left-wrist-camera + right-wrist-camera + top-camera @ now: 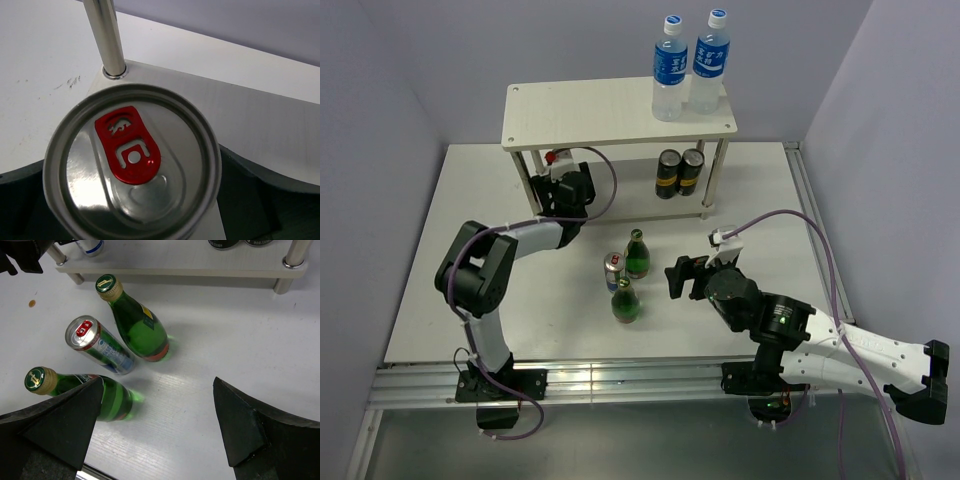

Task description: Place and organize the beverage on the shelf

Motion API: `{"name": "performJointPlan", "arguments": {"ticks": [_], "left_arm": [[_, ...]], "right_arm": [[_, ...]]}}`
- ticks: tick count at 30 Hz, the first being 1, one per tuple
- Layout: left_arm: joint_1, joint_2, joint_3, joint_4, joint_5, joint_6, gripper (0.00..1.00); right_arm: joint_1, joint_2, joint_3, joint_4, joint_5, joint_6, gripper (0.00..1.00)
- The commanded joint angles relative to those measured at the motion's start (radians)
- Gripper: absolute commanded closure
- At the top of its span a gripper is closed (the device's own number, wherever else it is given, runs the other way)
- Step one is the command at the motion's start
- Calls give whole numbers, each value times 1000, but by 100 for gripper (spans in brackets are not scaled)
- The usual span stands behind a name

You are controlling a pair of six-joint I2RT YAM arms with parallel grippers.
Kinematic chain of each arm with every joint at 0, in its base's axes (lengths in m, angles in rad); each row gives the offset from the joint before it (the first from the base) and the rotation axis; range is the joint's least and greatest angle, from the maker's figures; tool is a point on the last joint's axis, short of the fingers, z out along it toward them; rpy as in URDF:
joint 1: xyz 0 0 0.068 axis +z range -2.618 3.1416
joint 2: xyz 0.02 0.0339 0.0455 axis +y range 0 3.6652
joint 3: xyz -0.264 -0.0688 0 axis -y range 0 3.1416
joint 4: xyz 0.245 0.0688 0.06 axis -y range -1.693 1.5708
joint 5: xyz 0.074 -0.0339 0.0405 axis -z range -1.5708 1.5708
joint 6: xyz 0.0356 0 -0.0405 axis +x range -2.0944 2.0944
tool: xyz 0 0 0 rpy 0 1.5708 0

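Note:
The shelf (590, 115) stands at the back, with two water bottles (668, 70) on its top board and two black cans (668, 173) on the right of its lower board. My left gripper (558, 166) reaches under the top board and is open at a silver can with a red tab (132, 165). The can stands on the lower board (250, 125) beside a metal leg (105, 37). My right gripper (157, 390) is open and empty above the table. Before it stand two green bottles (137, 325) (116, 399) and a silver and blue can (100, 347).
The green bottles (637, 255) (625, 302) and the loose can (614, 268) stand close together mid-table, left of my right gripper (682, 280). Purple walls close in the left, back and right. A metal rail (620, 380) runs along the near edge.

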Motion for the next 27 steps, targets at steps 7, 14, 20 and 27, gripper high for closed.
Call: {"name": "performJointPlan", "arguments": {"ticks": [7,14,20,27], "left_arm": [[-32,-230,-70,-89,-22,-52,1],[-121,-403,-147,-218,19,-84,1],[-234,-572,-271,-306,-30,-130,1],[-371,-758,-402,-489,-55,-278,1]], "right_arm": [[-6,-17,-14,19,3,14,3],[-5,-19,-23,22,0,25,4],[-5,-22,-31,19,4,28,4],[-5,-19,-35,22,6,32,4]]}}
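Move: The can just set on the lower shelf stands between the left hand's open fingers, about at the hand point. The next can, on the table, lies some 22 cm back and 16 cm to the left hand's right, about 6 cm lower. The rear green bottle stands about 4 cm farther out and 6 cm to the right of that table can, the front green bottle about 8 cm nearer and 2 cm to the right. From the right hand the table can is roughly 8 cm ahead and 18 cm left, 15 cm below. Backing straight out first and rising, the left hand leaves the shelved can with its fingers kept wide open, then speeds up and veers right towards the cans and bottles on the table. It draws back about 17 cm in all, climbs some 6 cm, shifts about 5 cm right, and turns roughly 15 degrees clockwise. ##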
